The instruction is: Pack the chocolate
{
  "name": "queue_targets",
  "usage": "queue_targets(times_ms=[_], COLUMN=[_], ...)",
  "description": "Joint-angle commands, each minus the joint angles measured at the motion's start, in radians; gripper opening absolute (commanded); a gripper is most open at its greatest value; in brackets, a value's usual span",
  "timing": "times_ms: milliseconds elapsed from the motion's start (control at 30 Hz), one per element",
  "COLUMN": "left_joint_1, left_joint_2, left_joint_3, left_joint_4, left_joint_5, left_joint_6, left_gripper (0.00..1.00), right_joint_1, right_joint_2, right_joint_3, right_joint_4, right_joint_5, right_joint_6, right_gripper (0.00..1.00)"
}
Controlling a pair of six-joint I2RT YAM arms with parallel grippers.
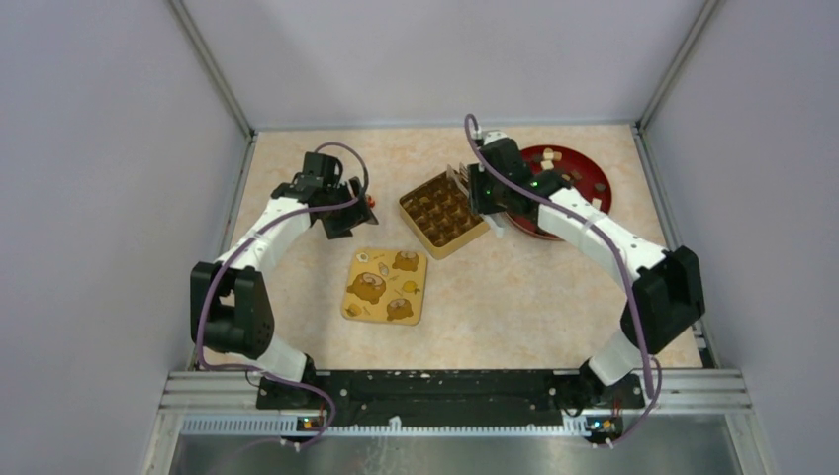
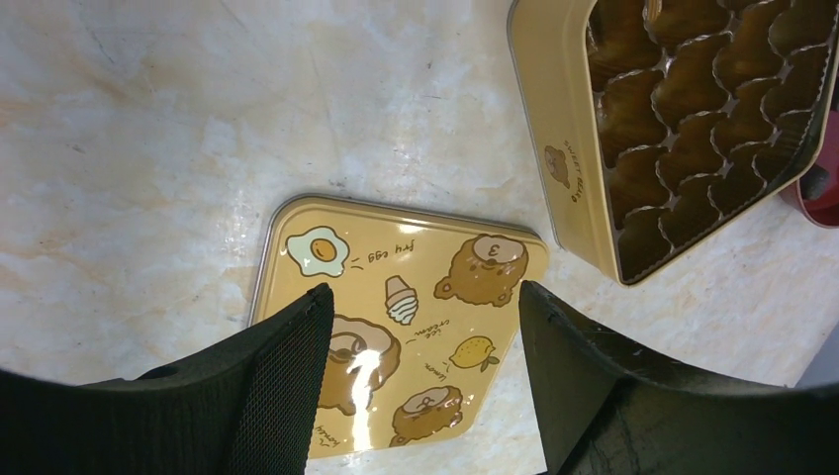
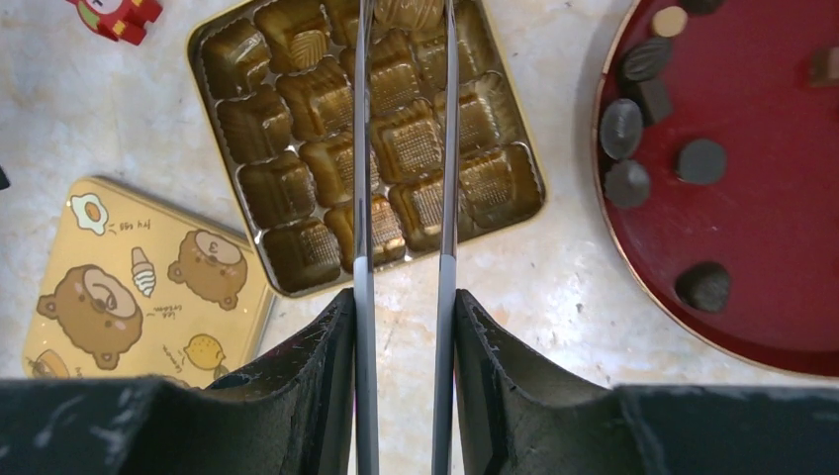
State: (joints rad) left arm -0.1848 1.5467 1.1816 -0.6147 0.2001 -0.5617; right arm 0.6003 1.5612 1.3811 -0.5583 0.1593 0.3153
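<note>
Dark chocolate point(image 3: 621, 129) lumps lie on the red plate point(image 3: 772, 198), with cream ones point(image 1: 547, 154) at its far side. The gold tin box point(image 3: 539, 183) of moulded cells stands left of the plate. My right gripper point(image 3: 404, 297) is shut on metal tongs point(image 3: 363, 148), which reach out over the box. A tan ribbed chocolate lump point(image 3: 408, 10) sits between their tips at the far row. My left gripper point(image 2: 425, 297) hangs open just beyond the yellow lid point(image 2: 396, 327), holding nothing. From above, the right gripper point(image 1: 492, 193) is between box point(image 1: 408, 210) and plate.
The yellow lid point(image 1: 386, 285) with cartoon pictures lies flat in front of the box. A small red-and-white toy figure point(image 3: 117, 15) lies beyond the lid, near the left gripper point(image 1: 346, 213). Grey walls close in the table on three sides.
</note>
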Motion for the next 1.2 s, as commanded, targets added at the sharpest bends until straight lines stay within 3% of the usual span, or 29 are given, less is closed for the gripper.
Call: queue_targets(times_ms=[0, 700, 967, 1167], left_joint_1=[0.007, 0.013, 0.015, 0.014], left_joint_2=[-0.051, -0.055, -0.071, -0.068], left_joint_3=[-0.006, -0.011, -0.018, -0.027], left_joint_4=[-0.015, -0.03, -0.02, -0.014], left_joint_5=[-0.042, -0.049, -0.046, -0.032], left_joint_6=[0.017, 0.042, 0.047, 0.044], left_gripper=[0.74, 0.73, 0.73, 0.73], right_joint_1=[0.026, 0.055, 0.071, 0.078], right_joint_2=[0.064, 0.198, 0.232, 0.23], right_joint_3=[0.085, 0.132, 0.172, 0.18], right_joint_4=[0.059, 0.081, 0.049, 0.035], right_joint_5=[-0.016, -0.054, -0.051, -0.045], right_joint_6=[-0.004, -0.011, -0.025, -0.026], right_gripper=[0.2, 0.25, 0.38, 0.4])
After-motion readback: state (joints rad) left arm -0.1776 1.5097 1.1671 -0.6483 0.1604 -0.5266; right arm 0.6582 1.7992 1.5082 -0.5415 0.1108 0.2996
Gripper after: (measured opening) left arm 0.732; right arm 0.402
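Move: The right hand holds tweezers with a chocolate at the tips. The tin's middle lies about 5 cm ahead of it, 7 cm to its left and 15 cm below; the cell it goes for, in the far-left row, is some 10 cm ahead and 10 cm left. The bear lid lies 10 cm back and 19 cm left, the red plate 11 cm ahead and 18 cm right. From the left hand the tin is 5 cm ahead, 17 cm right. Leftward and down, about 5 cm each way, the right hand carries the tweezers over the tin, bringing their tips to the third cell of its far-left row. The descent comes in two steps, with a slight turn counter-clockwise; then the fingers ease open a little, still keeping the tweezers, the prongs spread, and the hand starts to lift by about 1 cm. ##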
